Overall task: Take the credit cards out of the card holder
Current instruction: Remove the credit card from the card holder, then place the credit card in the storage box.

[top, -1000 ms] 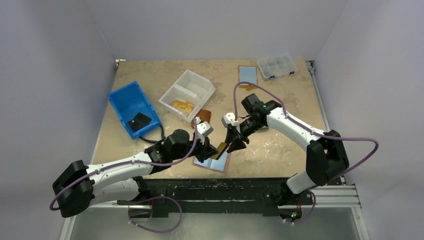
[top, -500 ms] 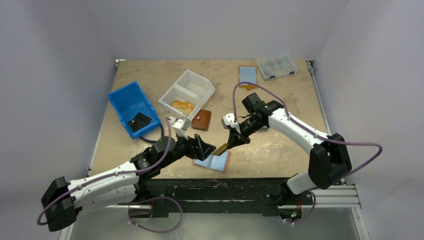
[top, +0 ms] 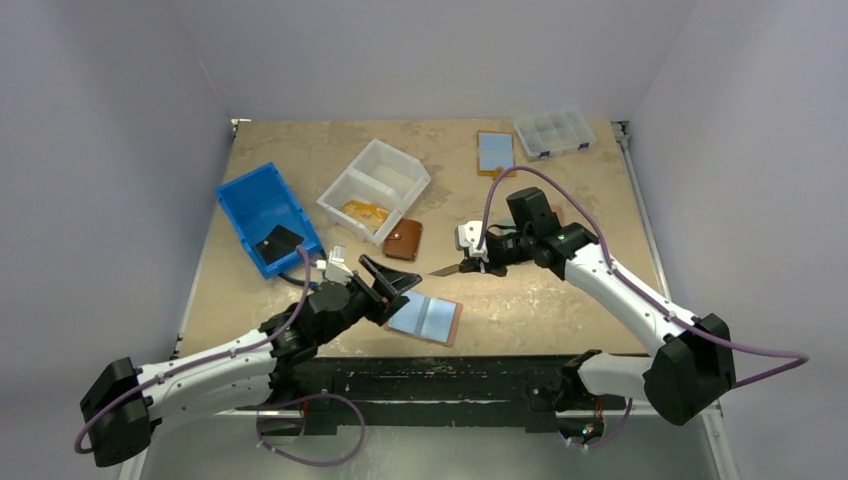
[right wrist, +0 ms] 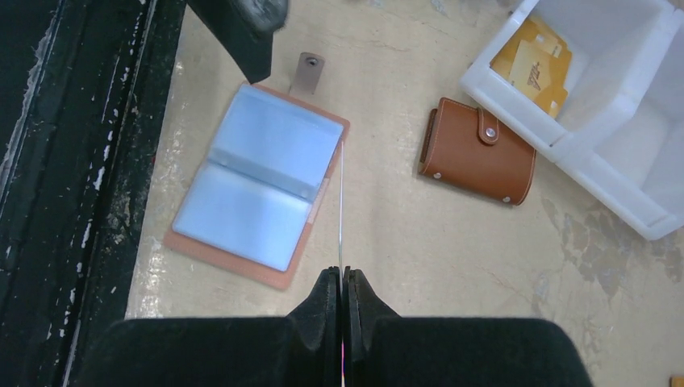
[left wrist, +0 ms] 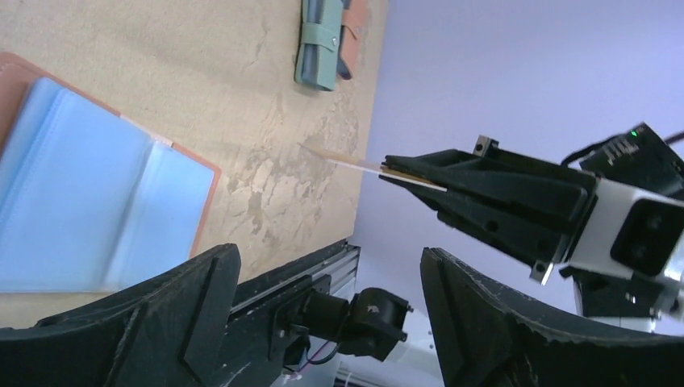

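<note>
The card holder [top: 425,318] lies open and flat near the table's front edge, a peach cover with light-blue sleeves [right wrist: 258,189] [left wrist: 81,210]. My right gripper [top: 464,267] [right wrist: 341,276] is shut on one thin credit card [right wrist: 340,201], seen edge-on and held in the air up and right of the holder [left wrist: 347,164]. My left gripper [top: 393,275] [left wrist: 331,262] hangs open and empty just left of the holder, with one fingertip [right wrist: 242,24] above the holder's far corner.
A brown snap wallet [top: 404,240] [right wrist: 477,151] lies beside a white bin [top: 375,185] holding yellow cards [right wrist: 532,60]. A blue bin [top: 262,215] stands at the left. Another open holder [top: 495,152] and a clear compartment box [top: 554,132] are at the back. A green-and-pink pouch [left wrist: 327,40] lies farther off.
My left gripper has opened and drawn back to the left of the holder. My right gripper has shut on the card and carried it up and to the right, away from the holder.
</note>
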`<state>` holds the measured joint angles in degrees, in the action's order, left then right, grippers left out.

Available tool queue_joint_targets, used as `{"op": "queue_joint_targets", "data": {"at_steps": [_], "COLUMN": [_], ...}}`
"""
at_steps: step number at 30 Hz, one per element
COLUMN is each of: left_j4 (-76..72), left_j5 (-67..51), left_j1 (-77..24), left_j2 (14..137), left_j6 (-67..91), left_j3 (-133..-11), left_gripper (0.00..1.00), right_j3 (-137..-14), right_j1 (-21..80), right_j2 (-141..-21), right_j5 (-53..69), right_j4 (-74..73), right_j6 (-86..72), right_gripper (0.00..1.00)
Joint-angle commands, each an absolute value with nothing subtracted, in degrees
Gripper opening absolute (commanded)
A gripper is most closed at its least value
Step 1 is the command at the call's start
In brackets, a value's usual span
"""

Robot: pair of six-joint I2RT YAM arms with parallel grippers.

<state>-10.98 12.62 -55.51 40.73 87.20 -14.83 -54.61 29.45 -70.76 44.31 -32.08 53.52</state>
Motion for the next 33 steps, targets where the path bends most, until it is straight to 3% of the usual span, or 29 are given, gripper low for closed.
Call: {"op": "queue_joint_targets", "data": {"at_steps": [1, 12, 15, 19, 30, 33], "left_j4": [-6.8, -17.0, -19.6, -22.7, -25.4, -25.3], "left_j5": [12.6, 12.0, 12.3, 11.9, 9.7, 9.6], "left_j1": [-55.4, -55.4, -55.4, -55.4, -55.4, -55.3], "left_j2": [49.4, 64.2, 65.9, 68.3, 71.4, 71.5], "left_j6": [97.0, 105.5, 106.2, 106.2, 106.4, 106.1], "left_j3": [-26.2, -29.2, -29.4, -29.7, -30.6, -30.5], "left_gripper": [0.88, 0.83, 0.73, 0.51, 0.21, 0.02], "right_j3": [-53.8, -52.3, -52.1, -51.9, -51.3, -51.4], "right_j1": [29.3, 29.3, 29.6, 29.9, 30.7, 30.8], "right_j2": [-70.0, -68.9, -68.9, -69.0, -69.1, -69.1], "right_j5": [43.4, 46.6, 47.1, 47.3, 47.6, 48.3], "right_j4": [-27.3, -27.5, -27.7, -27.9, -28.8, -30.6], "right_j6": [51.1, 53.4, 54.1, 54.9, 57.3, 59.3], "right_gripper": [0.00, 0.00, 0.00, 0.00, 0.00, 0.09]}}
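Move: The card, held edge-on by its outer end in the right fingers, has its middle about 8 cm right and 5 cm ahead of the open left hand, at nearly the same height; from the right hand it lies some 4 cm left, 1 cm back and 2 cm lower. Of the things some 14 cm below the left hand, the open card holder is about 3 cm right and 1 cm back, and the brown wallet about 18 cm ahead and 3 cm left. The left hand reaches right and forward over about 8 cm, away from above the open card holder, rising some 2 cm on the way and sinking back, while its wrist tips about 15 degrees further down to bring the wide-open fingers around the free end of the card. Once nearly there it eases on slowly and closes them until they pinch the card, while the right hand keeps its grip and offers the card almost in place, sinking only about 1 cm. ##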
